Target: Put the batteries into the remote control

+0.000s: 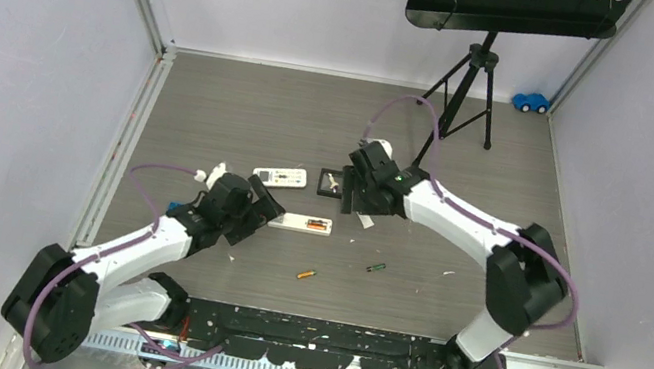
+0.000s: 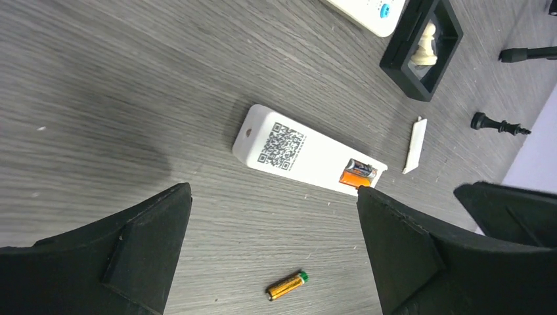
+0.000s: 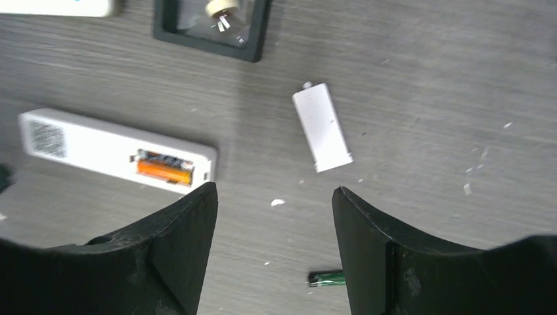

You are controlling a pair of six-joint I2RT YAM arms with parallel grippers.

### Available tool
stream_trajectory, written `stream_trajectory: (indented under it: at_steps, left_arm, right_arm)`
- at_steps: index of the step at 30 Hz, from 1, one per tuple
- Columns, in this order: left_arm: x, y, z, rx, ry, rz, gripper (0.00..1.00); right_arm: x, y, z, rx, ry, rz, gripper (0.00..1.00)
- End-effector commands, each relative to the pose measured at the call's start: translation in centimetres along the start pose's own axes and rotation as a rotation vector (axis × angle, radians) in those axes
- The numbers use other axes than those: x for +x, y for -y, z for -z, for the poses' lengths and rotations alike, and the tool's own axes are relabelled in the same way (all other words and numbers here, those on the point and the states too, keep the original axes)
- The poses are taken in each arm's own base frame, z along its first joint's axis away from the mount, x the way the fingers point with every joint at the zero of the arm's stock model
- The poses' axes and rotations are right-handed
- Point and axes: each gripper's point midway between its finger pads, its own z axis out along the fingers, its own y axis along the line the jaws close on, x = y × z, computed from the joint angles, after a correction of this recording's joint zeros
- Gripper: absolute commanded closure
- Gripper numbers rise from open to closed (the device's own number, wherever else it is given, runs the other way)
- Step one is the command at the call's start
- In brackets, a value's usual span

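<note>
The remote control (image 1: 301, 223) lies back up on the table, white with a QR label (image 2: 282, 146). Its open compartment holds an orange battery (image 2: 355, 178) and a dark battery (image 3: 164, 159) side by side. The loose white cover (image 3: 322, 128) lies to its right. A loose orange battery with a green tip (image 2: 287, 285) rests nearer the arms, and a green-and-black battery (image 3: 326, 279) lies to the right of it. My left gripper (image 2: 272, 197) hangs open and empty above the table, just left of the remote. My right gripper (image 3: 274, 197) is open and empty above the cover.
A shorter white remote (image 1: 280, 176) and a black frame (image 1: 332, 181) with a pale chess piece in it lie behind the remote control. A black chess piece (image 2: 499, 125) stands upright. A music stand's tripod (image 1: 467, 87) and a blue toy car (image 1: 530, 102) are at the back.
</note>
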Motion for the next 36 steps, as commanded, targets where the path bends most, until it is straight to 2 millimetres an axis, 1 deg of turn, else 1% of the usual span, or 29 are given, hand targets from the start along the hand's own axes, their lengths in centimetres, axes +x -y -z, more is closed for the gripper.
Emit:
stream_trajectory:
  at_steps: [1,3,5,8,11,15,18,23,25,27,30,32,36]
  left_arm:
    - [-2.0,0.5,1.8,-0.011,0.081,-0.064,0.0]
    - [-2.5,1.2,2.4,0.013,0.098,-0.089,0.0]
    - [-2.8,2.0,3.0,0.046,0.104,-0.12,0.0]
    - [-2.9,3.3,3.7,0.091,0.097,-0.164,0.0]
    - [-2.9,4.3,4.2,0.124,0.084,-0.2,0.0]
    - [-2.7,5.1,4.4,0.149,0.06,-0.22,0.0]
    - [-2.4,5.7,4.4,0.171,0.042,-0.225,0.0]
    - [-2.4,6.8,4.4,0.202,0.03,-0.231,0.0]
    - [-2.5,7.3,4.3,0.212,0.031,-0.238,0.0]
    - [-2.1,8.0,4.5,0.238,-0.001,-0.25,0.0]
    - [-2.0,8.7,4.7,0.256,-0.013,-0.259,0.0]
    - [-1.9,9.2,4.8,0.275,-0.023,-0.265,0.0]
    - [-1.4,10.0,4.9,0.316,-0.052,-0.276,0.01]
  right_arm:
    - [0.2,2.2,-0.7,0.135,-0.118,0.221,0.3]
    - [0.2,2.2,-1.4,0.146,-0.167,0.272,0.31]
    - [0.6,2.5,-2.2,0.165,-0.215,0.316,0.31]
    - [0.8,2.6,-3.0,0.137,-0.261,0.332,0.32]
    - [0.9,3.0,-4.0,0.112,-0.307,0.333,0.35]
    - [1.2,3.6,-4.8,0.081,-0.362,0.334,0.37]
    - [2.0,3.6,-5.2,0.04,-0.419,0.372,0.38]
    - [2.4,3.9,-6.1,0.035,-0.453,0.417,0.42]
    - [2.5,3.9,-6.5,0.037,-0.468,0.422,0.46]
    - [2.6,4.0,-6.9,0.041,-0.476,0.419,0.5]
    - [3.2,4.3,-7.3,0.036,-0.504,0.409,0.61]
    - [3.9,4.0,-7.2,-0.008,-0.535,0.391,0.69]
    - [4.0,4.0,-6.9,-0.023,-0.543,0.379,0.79]
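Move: The white battery cover lies flat about 8 cm below the right hand, some 2 cm ahead and 3 cm to its right. Seen from the cover, the remote with two batteries in it is about 14 cm left and 3 cm nearer, the black tray 9 cm left and 7 cm farther out, and the green battery 4 cm right and 10 cm nearer. From the left hand, the cover is about 22 cm right, 7 cm ahead and 5 cm below. Right hand sinks some 7 cm, twisting counter-clockwise, and pinches the battery cover; open left hand rises equally far. ##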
